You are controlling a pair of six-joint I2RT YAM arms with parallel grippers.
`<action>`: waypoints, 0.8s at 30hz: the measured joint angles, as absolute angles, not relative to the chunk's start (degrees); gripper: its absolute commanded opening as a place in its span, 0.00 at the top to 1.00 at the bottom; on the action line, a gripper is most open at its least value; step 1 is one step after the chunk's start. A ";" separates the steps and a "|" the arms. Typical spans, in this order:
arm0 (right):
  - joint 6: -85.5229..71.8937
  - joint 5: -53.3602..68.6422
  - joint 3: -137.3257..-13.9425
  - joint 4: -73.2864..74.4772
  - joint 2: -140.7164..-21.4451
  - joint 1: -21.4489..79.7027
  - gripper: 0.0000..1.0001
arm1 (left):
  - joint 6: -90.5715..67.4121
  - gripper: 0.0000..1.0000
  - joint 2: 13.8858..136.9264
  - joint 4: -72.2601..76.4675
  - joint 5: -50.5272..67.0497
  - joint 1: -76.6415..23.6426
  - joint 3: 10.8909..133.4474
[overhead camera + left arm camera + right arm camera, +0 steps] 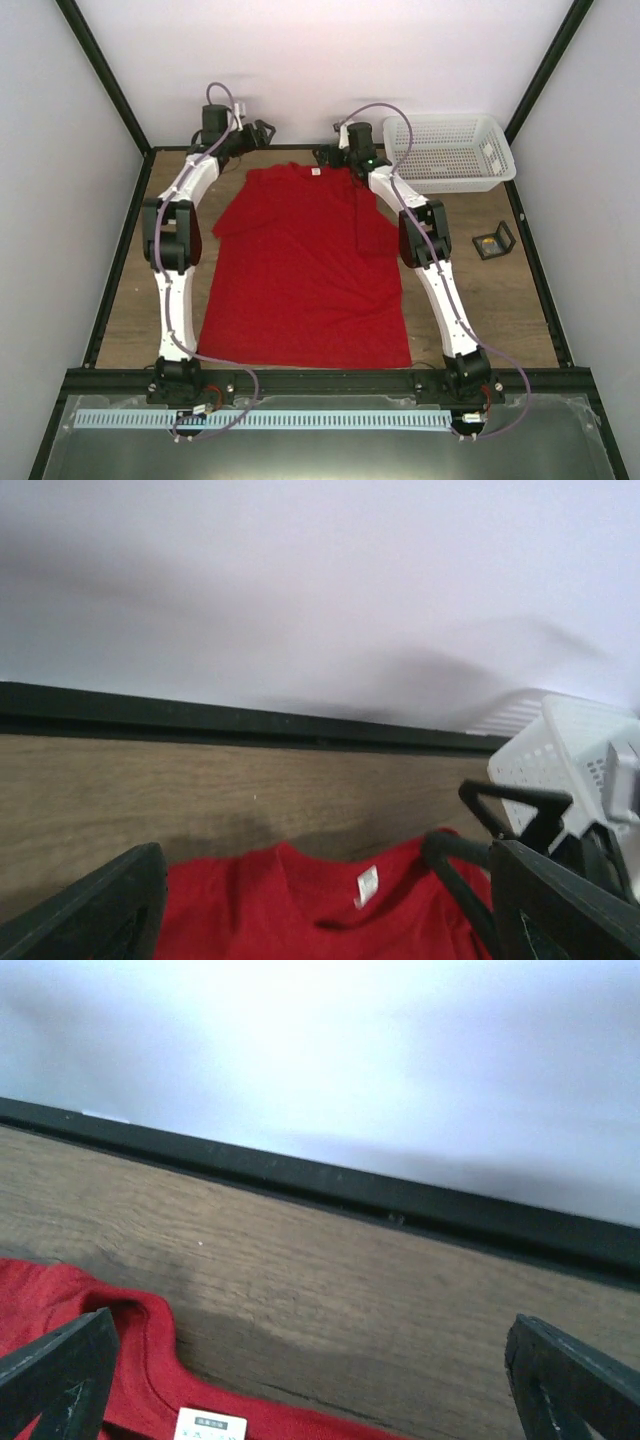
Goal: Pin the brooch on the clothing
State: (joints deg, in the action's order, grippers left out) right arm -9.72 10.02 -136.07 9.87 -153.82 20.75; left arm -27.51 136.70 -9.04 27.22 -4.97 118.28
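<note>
The clothing, a red T-shirt (300, 270), lies flat in the middle of the table, its collar and white neck label (367, 885) towards the far wall. My left gripper (262, 131) hovers just beyond the collar's left side. Its jaws are open around nothing, and in the left wrist view this gripper (325, 880) looks down on the neckline. My right gripper (327, 155) is by the collar's right side and is also open. In the right wrist view it (315, 1360) frames bare wood and the collar edge (150, 1375). A tiny pale spot inside the black stand (493, 242) may be the brooch, too small to tell.
A white mesh basket (450, 150) stands at the back right, close to the right arm, and shows in the left wrist view as well (570, 750). A black frame rail (400, 1205) runs along the table's far edge below the white wall. The right sleeve (375, 232) is folded inward.
</note>
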 measured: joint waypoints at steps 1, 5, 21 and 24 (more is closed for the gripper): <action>-9.04 9.76 -136.42 9.82 -153.73 20.75 0.00 | -25.91 0.11 133.47 -10.50 26.00 -4.99 116.01; -8.69 9.61 -135.96 11.51 -151.70 20.82 0.00 | -21.76 0.14 120.90 -12.64 21.65 -5.32 104.55; -18.65 23.86 -88.25 14.85 -112.68 25.41 0.00 | -10.31 0.33 110.43 -29.74 -3.20 -20.86 87.26; -18.94 25.08 -78.61 14.11 -107.28 26.09 0.00 | -9.69 0.37 111.44 -31.44 -5.15 -22.98 87.68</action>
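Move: The chest of the clothing, where I'm headed, lies from my left hand about 18 cm back, 8 cm right and 14 below, and from my right hand some 18 cm back, 3 cm left and 7 below. The left sleeve lies about 9 cm back and 4 left of my left hand, the neck tag 11 right of it, level ahead. From my right hand, the tag is about 2 cm left, level ahead, and the right sleeve 15 back, 11 right. I bring both hands back from the far collar edge towards the chest, clear of the cloth. My right hand arcs up and about 24 cm back, ending some 5 cm higher, tipping downward, fingers still wide open. My left hand rises while going back, then sinks below its starting height and veers right, rolling some 40 degrees with its left side lifting as its fingers close partway. ##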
